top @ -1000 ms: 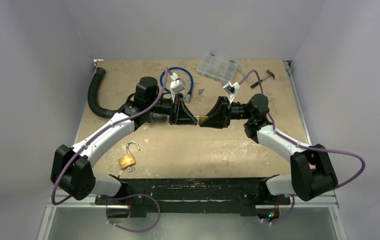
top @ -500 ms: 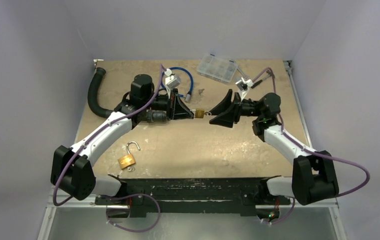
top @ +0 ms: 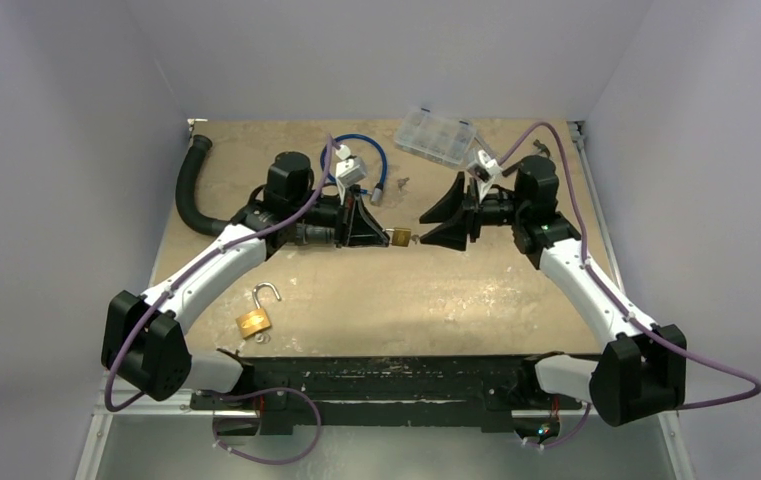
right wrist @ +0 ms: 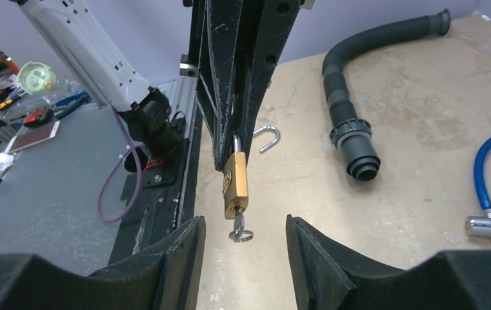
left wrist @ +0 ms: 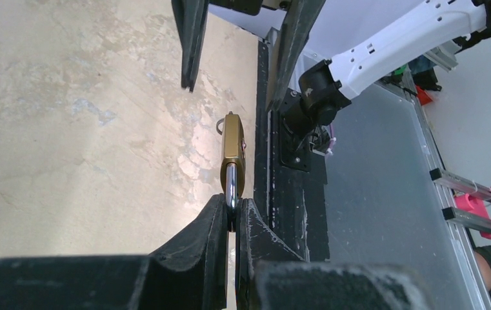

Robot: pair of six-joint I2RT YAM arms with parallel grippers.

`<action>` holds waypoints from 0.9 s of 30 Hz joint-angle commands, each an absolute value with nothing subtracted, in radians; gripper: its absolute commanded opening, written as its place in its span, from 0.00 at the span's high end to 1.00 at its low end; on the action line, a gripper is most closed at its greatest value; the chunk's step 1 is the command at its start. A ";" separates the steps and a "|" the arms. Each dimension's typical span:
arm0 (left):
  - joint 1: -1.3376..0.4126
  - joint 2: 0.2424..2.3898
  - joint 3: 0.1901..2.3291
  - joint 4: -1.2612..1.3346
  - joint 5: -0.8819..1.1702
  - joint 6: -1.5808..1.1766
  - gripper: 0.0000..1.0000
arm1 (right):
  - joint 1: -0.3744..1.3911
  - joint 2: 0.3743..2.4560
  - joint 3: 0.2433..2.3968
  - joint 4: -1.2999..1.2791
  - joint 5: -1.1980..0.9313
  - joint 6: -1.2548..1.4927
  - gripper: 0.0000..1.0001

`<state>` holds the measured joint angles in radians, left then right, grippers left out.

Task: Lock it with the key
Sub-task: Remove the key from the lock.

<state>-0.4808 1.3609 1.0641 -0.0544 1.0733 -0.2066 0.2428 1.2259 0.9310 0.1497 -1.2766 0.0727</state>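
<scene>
A brass padlock (top: 399, 237) hangs in mid-air above the middle of the table. My left gripper (top: 388, 239) is shut on its steel shackle (left wrist: 231, 184). In the left wrist view the padlock body (left wrist: 233, 150) points away from the left gripper (left wrist: 233, 208). A key (right wrist: 239, 227) with a small ring sticks out of the bottom of the padlock (right wrist: 235, 184). My right gripper (top: 424, 229) stands open just right of the key. Its fingers flank the key without touching it, as the right wrist view shows around the right gripper (right wrist: 242, 227).
A second brass padlock (top: 254, 320) with an open shackle lies near the left arm's base. A black ribbed hose (top: 191, 190) curves along the back left. A blue cable (top: 371, 150) and a clear plastic box (top: 436, 135) lie at the back.
My right gripper has opened, let go of the key and drawn back to the right. The key stays in the padlock. The left gripper still holds the shackle.
</scene>
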 commanded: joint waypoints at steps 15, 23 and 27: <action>-0.516 1.358 1.088 -0.071 1.083 -0.137 1.00 | 0.305 1.212 0.959 -0.115 -1.252 -0.161 0.75; -0.517 1.358 1.091 -0.085 1.066 -0.129 1.00 | 0.305 1.215 0.964 -0.109 -1.273 -0.147 1.00; -0.506 1.352 1.102 -0.117 1.043 -0.099 1.00 | 0.292 1.222 0.950 -0.105 -1.276 -0.122 1.00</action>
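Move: The key stands in the padlock's bottom, just off the right gripper's open fingertips: from that hand roughly 1 cm back, 1 cm to the left and 2 cm lower. The padlock body lies about 1 cm back, 4 cm left and 2 cm below the same hand, with the left gripper's fingertips, shut on the shackle, some 3 cm further left. From the left hand the key lies about 6 cm to the right, level fore and aft and 1 cm lower. The right hand sinks about 3.5 cm and draws back some 2 cm, easing slightly left, to bring its half-open fingers around the key's bow; there it all but stops, its wrist hardly turning, and the fingers, already narrowing on the way, shut nearly fully and pinch the key. Meanwhile the left hand keeps its grip on the shackle and carries the padlock about 1 cm back and 1 cm down, then holds it nearly still. ##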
